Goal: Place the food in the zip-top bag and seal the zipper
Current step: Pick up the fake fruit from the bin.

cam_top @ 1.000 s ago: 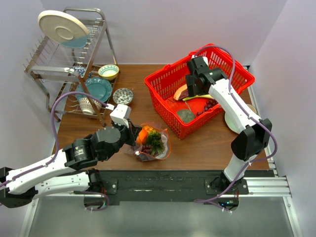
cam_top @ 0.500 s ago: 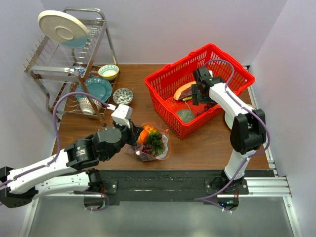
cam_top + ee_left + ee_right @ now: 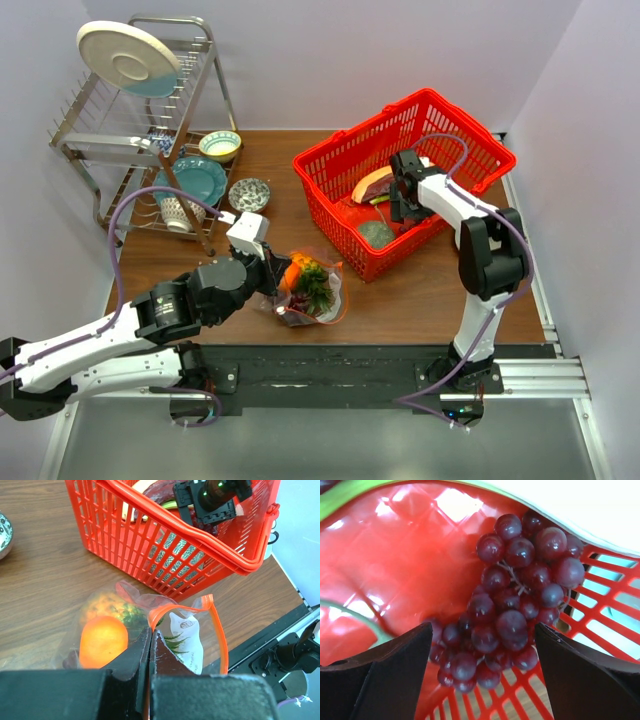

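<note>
The clear zip-top bag [image 3: 318, 296] lies on the table near the front edge. Inside it are the pineapple [image 3: 107, 605] and an orange fruit [image 3: 103, 641]. My left gripper [image 3: 150, 630] is shut on the bag's mouth edge, pinching the red-orange zipper [image 3: 221, 640], which loops open to the right. My right gripper [image 3: 482, 630] reaches down inside the red basket [image 3: 335, 165], jaws open. The dark purple grape bunch [image 3: 512, 615] lies on the basket floor between its fingers, and neither finger touches it.
The basket also holds a pink-red slice with tan rind [image 3: 372, 183], a long white-green stalk and a round green item [image 3: 378, 234]. A dish rack [image 3: 150, 130] with plates and bowls stands back left. A small bowl [image 3: 248, 193] sits beside it.
My right arm has folded down deeper into the basket, bringing its open jaws over the grape bunch. The left arm and bag have stayed put.
</note>
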Robot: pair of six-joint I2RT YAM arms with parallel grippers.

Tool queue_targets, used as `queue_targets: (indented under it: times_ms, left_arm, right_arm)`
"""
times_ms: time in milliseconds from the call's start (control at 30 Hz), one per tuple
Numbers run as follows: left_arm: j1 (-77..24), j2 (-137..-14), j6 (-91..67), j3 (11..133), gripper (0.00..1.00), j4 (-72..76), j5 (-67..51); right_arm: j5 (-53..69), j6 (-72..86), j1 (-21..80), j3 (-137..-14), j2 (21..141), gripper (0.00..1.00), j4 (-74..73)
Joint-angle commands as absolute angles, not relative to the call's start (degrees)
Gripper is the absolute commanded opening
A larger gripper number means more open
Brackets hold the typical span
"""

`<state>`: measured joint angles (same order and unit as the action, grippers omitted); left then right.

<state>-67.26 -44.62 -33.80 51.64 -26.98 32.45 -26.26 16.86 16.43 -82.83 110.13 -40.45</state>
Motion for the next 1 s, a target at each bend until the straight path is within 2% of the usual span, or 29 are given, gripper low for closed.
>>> queue_targets:
  times_ms: [0, 100, 200, 233, 367, 600, 833, 967]
  left_arm:
    - [-67.3, -44.4, -33.2, 51.6, 0.00, -22.5, 32.0]
    - [-67.3, -44.4, -33.1, 51.6, 0.00, -22.5, 31.7]
    - [-67.3, -44.1, -33.1, 51.5, 0.00, -22.7, 31.6]
    - [-67.3, -44.1, -33.1, 51.5, 0.00, -22.6, 31.5]
    - [-67.3, -44.1, -33.0, 51.6, 0.00, -22.7, 30.9]
    - [-67.3, -44.9, -32.0, 52.5, 0.00, -22.4, 30.5]
    - [-67.3, -44.9, -31.6, 52.8, 0.00, -22.8, 30.8]
    - [-67.3, -45.0, -31.3, 53.3, 0.00, -23.0, 31.1]
  right_arm:
    - [-29.4, 19.1, 15.8, -81.0, 111.6, 0.84, -37.3]
    - [-28.7, 19.3, 15.6, -79.7, 112.8, 0.79, -35.7]
    - [-27.7, 19.3, 15.6, -78.9, 112.9, 0.59, -35.2]
    - [-27.5, 19.3, 15.7, -79.1, 112.5, 0.43, -35.2]
    - [-26.5, 19.0, 15.7, -79.2, 106.9, 0.17, -34.9]
    - [-10.4, 18.1, 15.7, -79.8, 89.4, 0.10, -30.6]
    - [7.8, 19.7, 15.6, -84.0, 80.3, 0.09, -27.8]
    - [22.6, 21.7, 15.7, -83.2, 74.9, 0.09, -20.7]
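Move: The grapes' middle is about 3 cm below the right hand, 2 cm farther out and 2 cm right, between and just beyond the open fingers. From that hand the leek is 6 cm ahead and 1 cm left, the green netted fruit 9 cm left and 3 cm back, both slightly lower. From the left hand, at the bag, the grapes lie roughly 25 cm ahead, 31 cm right and 25 cm down. The right hand sinks 3 cm, pinches the grapes, then lifts them some 25 cm and leftward, wrist tilting up. ##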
